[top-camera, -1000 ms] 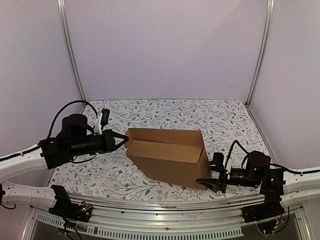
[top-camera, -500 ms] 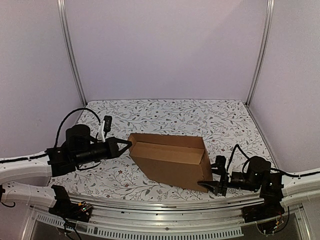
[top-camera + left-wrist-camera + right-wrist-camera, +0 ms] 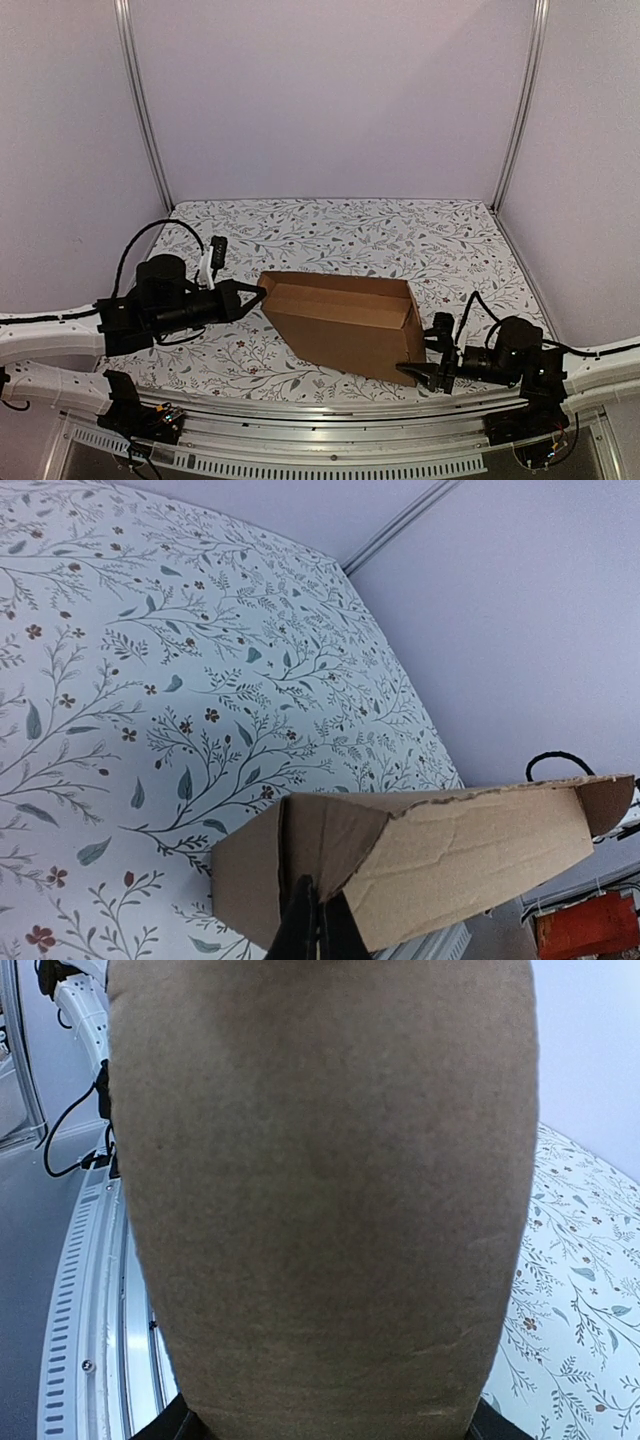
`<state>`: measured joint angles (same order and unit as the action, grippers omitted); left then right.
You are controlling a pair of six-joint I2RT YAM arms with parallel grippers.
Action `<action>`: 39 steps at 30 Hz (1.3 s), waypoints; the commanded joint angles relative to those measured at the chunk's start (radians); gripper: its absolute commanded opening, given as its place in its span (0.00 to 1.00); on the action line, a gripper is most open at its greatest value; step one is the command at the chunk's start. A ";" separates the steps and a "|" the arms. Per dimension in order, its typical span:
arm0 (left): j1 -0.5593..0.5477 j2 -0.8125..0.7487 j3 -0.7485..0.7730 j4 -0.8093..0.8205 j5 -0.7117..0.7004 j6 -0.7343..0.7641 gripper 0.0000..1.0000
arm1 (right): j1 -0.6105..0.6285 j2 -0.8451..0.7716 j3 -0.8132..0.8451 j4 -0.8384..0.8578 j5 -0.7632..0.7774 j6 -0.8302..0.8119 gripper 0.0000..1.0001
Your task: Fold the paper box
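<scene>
The paper box is a brown cardboard mailer held up above the middle of the floral table, its long top open toward the back. My left gripper is shut, its tips against the box's left end. In the left wrist view the closed left gripper touches the folded end flap of the paper box. My right gripper straddles the box's right end near the front edge. The right wrist view is filled by a cardboard face of the paper box, which spans from one dark finger to the other; my right gripper is holding it.
The floral tablecloth stretches behind the box to the lilac back wall. Metal frame posts stand at both back corners. A metal rail runs along the near edge. A black cable loops above the left arm.
The box has shifted a little to the right and toward the near edge, and both grippers have moved along with it. Neither gripper has opened or closed.
</scene>
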<state>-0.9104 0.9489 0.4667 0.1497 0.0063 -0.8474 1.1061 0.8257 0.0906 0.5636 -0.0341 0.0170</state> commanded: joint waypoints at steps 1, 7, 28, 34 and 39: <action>-0.081 0.049 -0.008 -0.276 0.028 -0.004 0.00 | -0.035 -0.020 -0.004 0.102 0.337 0.066 0.23; -0.108 0.099 0.047 -0.287 -0.003 0.008 0.00 | -0.035 -0.069 0.021 0.018 0.348 0.102 0.63; -0.174 0.240 0.212 -0.351 -0.149 0.010 0.00 | -0.035 -0.336 0.218 -0.630 0.276 0.188 0.99; -0.180 0.232 0.212 -0.352 -0.164 0.008 0.00 | -0.035 -0.401 0.302 -0.757 0.313 0.174 0.99; -0.180 0.231 0.223 -0.357 -0.174 0.012 0.00 | -0.035 -0.428 0.413 -0.912 0.350 0.181 0.99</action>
<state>-1.0725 1.1790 0.6704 -0.1524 -0.1505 -0.8436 1.0740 0.4549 0.4137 -0.2016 0.2615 0.1898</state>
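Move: The right fingers straddle the paper box's right end, with the box's middle about 16 cm to that hand's left, 4 cm ahead and roughly level. The left hand still pinches the box's left corner; from it, the box's middle lies some 17 cm to the right, 4 cm back and 5 cm lower. Right fingers open wide, releasing the box's end, rising rightward about 10 cm; left, still pinching, sinks about 5. ##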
